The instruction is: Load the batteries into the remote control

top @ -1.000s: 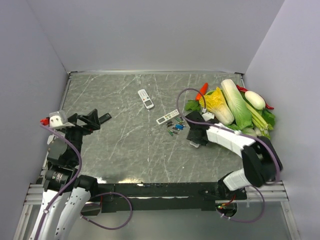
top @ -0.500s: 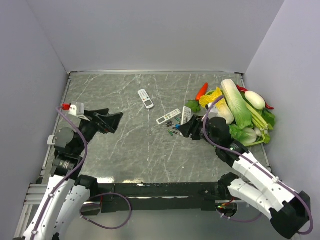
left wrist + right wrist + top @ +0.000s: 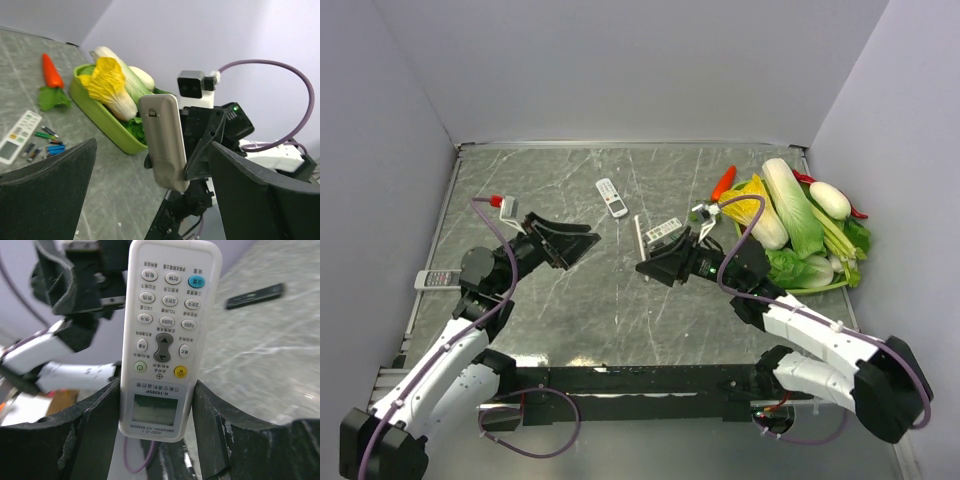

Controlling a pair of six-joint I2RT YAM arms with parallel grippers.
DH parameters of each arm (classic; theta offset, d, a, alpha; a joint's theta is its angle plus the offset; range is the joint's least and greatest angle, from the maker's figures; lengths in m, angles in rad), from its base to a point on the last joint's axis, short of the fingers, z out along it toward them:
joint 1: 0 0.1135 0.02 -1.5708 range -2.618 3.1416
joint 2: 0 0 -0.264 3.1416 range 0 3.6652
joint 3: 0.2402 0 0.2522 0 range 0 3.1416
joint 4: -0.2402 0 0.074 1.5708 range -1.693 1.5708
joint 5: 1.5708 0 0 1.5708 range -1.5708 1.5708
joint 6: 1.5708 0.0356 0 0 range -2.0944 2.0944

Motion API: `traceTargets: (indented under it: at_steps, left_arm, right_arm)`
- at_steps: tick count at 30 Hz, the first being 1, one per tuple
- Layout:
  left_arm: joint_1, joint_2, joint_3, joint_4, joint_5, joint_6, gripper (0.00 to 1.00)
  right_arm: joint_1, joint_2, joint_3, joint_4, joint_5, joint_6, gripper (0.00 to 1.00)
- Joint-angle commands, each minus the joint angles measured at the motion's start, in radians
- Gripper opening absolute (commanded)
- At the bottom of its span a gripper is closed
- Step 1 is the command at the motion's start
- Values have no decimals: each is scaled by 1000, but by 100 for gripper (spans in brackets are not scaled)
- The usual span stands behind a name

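Observation:
My right gripper [image 3: 655, 265] is shut on the remote control [image 3: 167, 325] and holds it upright above the middle of the table. Its white button face and small screen fill the right wrist view between my fingers [image 3: 90, 435]. The left wrist view shows the remote control's plain grey-beige back [image 3: 165, 140]. My left gripper [image 3: 582, 242] is open, level with the remote and a short way to its left, not touching it. The batteries [image 3: 47, 142] lie loose on the table by a slim white remote [image 3: 17, 136]; in the top view my right gripper hides most of them.
A green tray [image 3: 100, 117] of vegetables [image 3: 790, 215] stands at the right, with a carrot [image 3: 723, 182] beside it. A small white remote with a dark end [image 3: 611, 198] lies at the back centre. Another remote [image 3: 437, 279] lies at the left edge.
My right arm has lifted the remote control from beside the tray and swung it left over the table's middle. My left arm has reached right towards it, jaws still open.

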Motion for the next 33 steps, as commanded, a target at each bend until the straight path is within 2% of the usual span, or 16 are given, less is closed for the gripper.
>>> traceTargets:
  at_steps: [1,9,15,19,21,24,25,27,28,30,31,33]
  left_arm:
    - [-51,43,23,154,1,-53,97]
    - [-109,83,3,213,-61,-91,97]
    - [-158,155,-11,293,-41,-134,97]
    - [-188,164,2,259,-59,-121,99]
    - [-198,158,0,245,-70,-110,96]
    - [-206,144,-5,231,-93,-110,85]
    - [-206,141,-5,225,-96,-110,76]
    - [-214,137,-2,210,-107,-110,65]
    - [-217,135,-2,202,-111,-107,52]
    - [-221,128,0,173,-130,-102,41]
    - [-223,123,0,162,-140,-99,30]
    - [-229,105,2,112,-179,-93,21]
  right_arm:
    - [46,80,34,318,-125,79,1]
    - [86,182,60,461,-162,143,1]
    - [102,237,86,477,-179,154,2]
    - [107,265,96,516,-188,172,2]
    - [107,281,97,522,-193,181,3]
    - [107,309,102,545,-205,195,4]
    - [107,318,102,557,-208,203,4]
    - [107,341,100,586,-218,224,6]
    - [107,350,102,597,-219,231,6]
    - [109,369,100,622,-221,246,7]
    - [107,373,99,626,-222,252,11]
    - [109,377,97,619,-221,248,16]
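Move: The remote control, already pinched at its screen end by the right hand, has its middle about 12 cm right of the open left gripper, 1 cm ahead and nearly level. From the right hand, that middle is some 3 cm ahead, 2 cm left and 2 cm up; the left gripper lies about 14 cm left, 2 cm ahead. On the table 26 cm below the right hand, the batteries are roughly 11 cm ahead and 6 cm right, a second remote 18 cm ahead, 2 cm right. The remote is carried left about 5 cm and back some 3 cm by the right hand, which turns nearly 20 degrees counter-clockwise and keeps its grip. The left hand comes to meet it, going right about 5 cm with a slight clockwise turn, then stops and closes its wide-open fingers on both edges of the remote's free end, around the battery cover's latch. ##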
